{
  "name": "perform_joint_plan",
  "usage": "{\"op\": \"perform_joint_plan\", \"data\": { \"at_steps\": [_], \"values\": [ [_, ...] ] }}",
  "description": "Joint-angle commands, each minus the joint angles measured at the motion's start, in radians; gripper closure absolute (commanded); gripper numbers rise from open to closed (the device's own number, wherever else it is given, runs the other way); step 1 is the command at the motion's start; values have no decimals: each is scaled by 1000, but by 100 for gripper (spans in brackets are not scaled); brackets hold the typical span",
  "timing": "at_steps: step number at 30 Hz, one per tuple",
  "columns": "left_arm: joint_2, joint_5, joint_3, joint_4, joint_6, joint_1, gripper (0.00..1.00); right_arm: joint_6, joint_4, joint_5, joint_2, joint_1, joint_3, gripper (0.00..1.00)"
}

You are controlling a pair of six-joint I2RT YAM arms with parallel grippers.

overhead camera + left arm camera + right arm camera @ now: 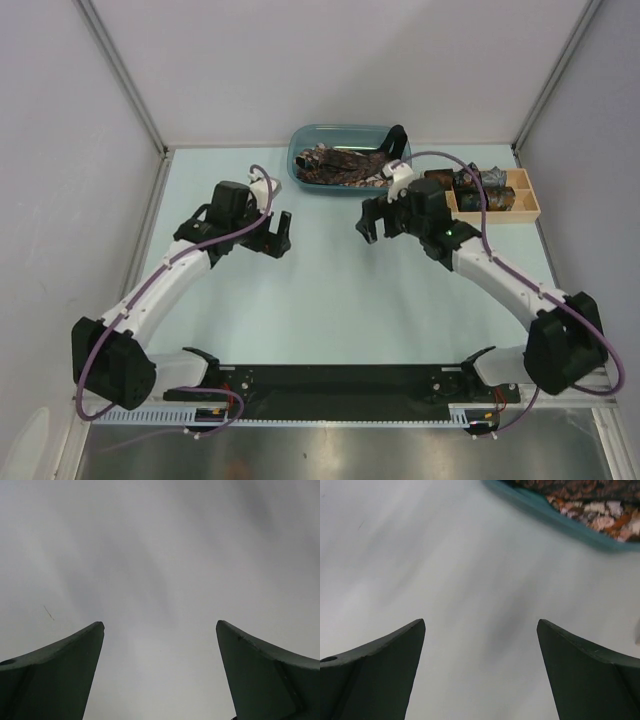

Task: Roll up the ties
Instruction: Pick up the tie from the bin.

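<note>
Loose ties with dark brown and maroon prints lie heaped in a teal bin at the back of the table. Rolled tie coils sit in a wooden tray at the back right. My left gripper is open and empty over bare table left of centre; its view shows only table. My right gripper is open and empty just in front of the bin. The right wrist view shows the bin's rim and patterned tie fabric at top right.
Grey walls close in the table on the left, back and right. A black rail runs along the near edge between the arm bases. Purple cables loop from both arms.
</note>
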Motion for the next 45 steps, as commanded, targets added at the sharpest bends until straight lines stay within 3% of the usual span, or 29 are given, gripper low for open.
{"op": "perform_joint_plan", "data": {
  "at_steps": [1,9,16,23,36,45],
  "values": [
    [-35,71,110,-35,42,57,0,-73,70,20,202,0,224,0],
    [-56,140,115,-11,24,219,0,-115,-101,73,713,3,897,0],
    [-82,152,70,-5,14,281,0,-101,-168,124,1037,1,1273,0],
    [-112,146,29,-22,19,298,1,-98,-67,209,1208,18,1407,0],
    [-132,111,13,-40,43,314,1,-101,48,254,1337,17,1421,5],
    [-141,114,-4,-45,42,326,0,-92,62,271,1361,-9,1438,26]
  ]
}}
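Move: The tie to take lies in the blue bin, some 30 cm ahead of the right gripper, 8 cm to its left and 15 cm below. The black tie end at the bin's right side is about 33 cm ahead of this gripper and 7 cm to its right; the wooden box of rolled ties stands about 20 cm ahead and 29 cm right. From the left gripper the tie lies roughly 32 cm ahead, 13 cm right, 13 cm below. Reach the open right gripper about 30 cm forward and 11 cm left over the bin's near rim, rising slightly at first, then sink it some 15 cm onto the dark floral tie with a slight clockwise turn, and start narrowing the fingers around the cloth at the end. Meanwhile lift the open left gripper a little and swing it about 8 cm left, out of the way. ##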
